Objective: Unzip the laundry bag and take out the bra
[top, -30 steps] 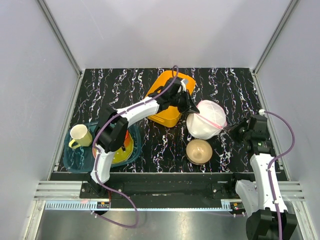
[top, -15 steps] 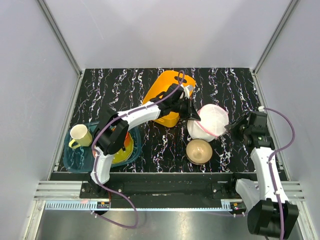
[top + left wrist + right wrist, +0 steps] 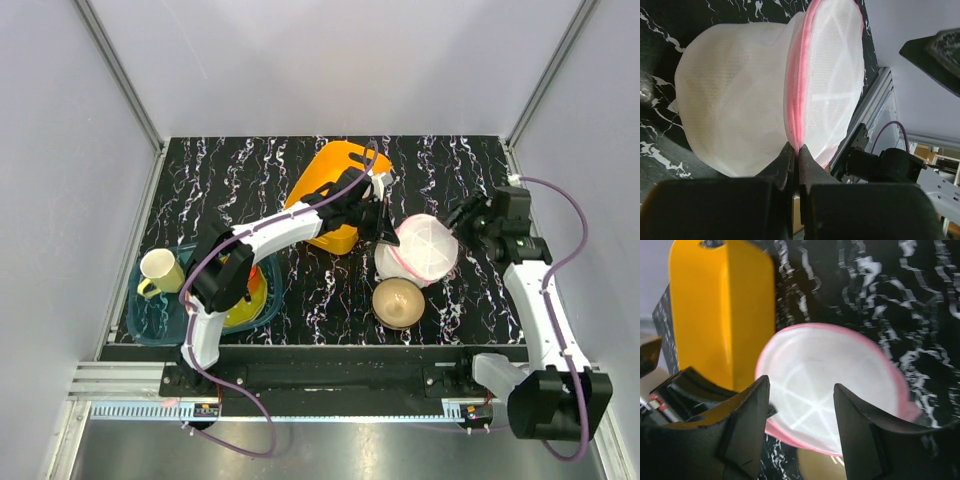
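The white mesh laundry bag [image 3: 422, 252] with pink zipper trim stands right of the table's middle, its flat round face tilted up toward the right. My left gripper [image 3: 386, 232] is shut on the pink trim at the bag's left rim; in the left wrist view its tips [image 3: 796, 148] pinch the pink seam of the bag [image 3: 740, 95]. My right gripper [image 3: 464, 214] hovers open just right of the bag and touches nothing. In the right wrist view its fingers [image 3: 801, 386] frame the bag's round face [image 3: 840, 390]. The bra is hidden.
An orange plastic basket [image 3: 330, 190] lies behind the left gripper. A tan dome-shaped bowl [image 3: 398, 302] sits just in front of the bag. At the left, a teal tray [image 3: 150, 318] holds a cream mug [image 3: 160, 270] and a yellow dish [image 3: 248, 300].
My right gripper has let go of the bag's right edge, opened, and moved back and up. The left gripper kept its pinch while the bag tilted its face upward.
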Controlling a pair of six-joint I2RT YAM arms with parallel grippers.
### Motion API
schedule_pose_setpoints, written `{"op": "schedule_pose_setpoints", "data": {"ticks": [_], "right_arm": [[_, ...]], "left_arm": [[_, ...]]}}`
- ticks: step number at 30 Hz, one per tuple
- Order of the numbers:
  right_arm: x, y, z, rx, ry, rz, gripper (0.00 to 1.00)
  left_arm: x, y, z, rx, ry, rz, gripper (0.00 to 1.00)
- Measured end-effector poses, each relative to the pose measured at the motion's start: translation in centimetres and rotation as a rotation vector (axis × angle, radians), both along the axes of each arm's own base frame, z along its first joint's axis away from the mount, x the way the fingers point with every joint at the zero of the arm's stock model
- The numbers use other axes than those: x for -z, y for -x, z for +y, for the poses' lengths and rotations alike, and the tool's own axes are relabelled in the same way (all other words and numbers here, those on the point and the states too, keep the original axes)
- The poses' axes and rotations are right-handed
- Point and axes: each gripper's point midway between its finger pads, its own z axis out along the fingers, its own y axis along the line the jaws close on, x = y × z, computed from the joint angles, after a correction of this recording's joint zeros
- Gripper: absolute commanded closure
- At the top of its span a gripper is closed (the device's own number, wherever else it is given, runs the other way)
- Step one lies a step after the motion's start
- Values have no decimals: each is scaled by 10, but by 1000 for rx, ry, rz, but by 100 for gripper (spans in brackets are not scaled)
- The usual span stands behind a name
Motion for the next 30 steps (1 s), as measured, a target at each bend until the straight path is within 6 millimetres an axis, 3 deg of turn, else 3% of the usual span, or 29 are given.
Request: {"op": "schedule_pose_setpoints", "data": {"ticks": [4, 7, 15, 18, 20, 21, 24, 30], "right_arm": [[-23, -18, 48, -116, 17, 3, 35], [-32, -36, 72, -151, 14, -5, 39], [23, -59, 73, -50, -18, 138, 45], [41, -59, 73, -34, -33, 162, 48], [47, -57, 73, -28, -40, 169, 56], [48, -58, 74, -27, -41, 167, 72], [48, -60, 74, -23, -46, 155, 100], [48, -55, 73, -19, -50, 140, 100]], "left_arm": [[-12, -5, 1, 7, -6, -49, 100], [-18, -7, -1, 11, 3, -66, 100], [-16, -6, 1, 8, -5, -60, 100], [-16, -6, 2, 5, -11, -62, 100], [-16, -6, 3, 5, -14, -63, 100], [-16, -6, 3, 6, -15, -62, 100], [-16, -6, 3, 6, -15, -62, 100], [-15, -4, 5, 6, -18, -61, 100]]}}
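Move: The right hand, open and empty, has the laundry bag's far rim about 5 cm ahead, 7 cm to its left and 5 cm below; the orange basket is some 12 cm ahead and 26 cm left, the brown bowl some 15 cm back and 11 cm left, both well below. From the left hand, already pinching the bag's zipped edge, that far rim lies about 5 cm ahead and 6 cm right, roughly level. Right hand swings about 7 cm left and forward, then sinks onto the bag's far rim and shuts to pinch. ##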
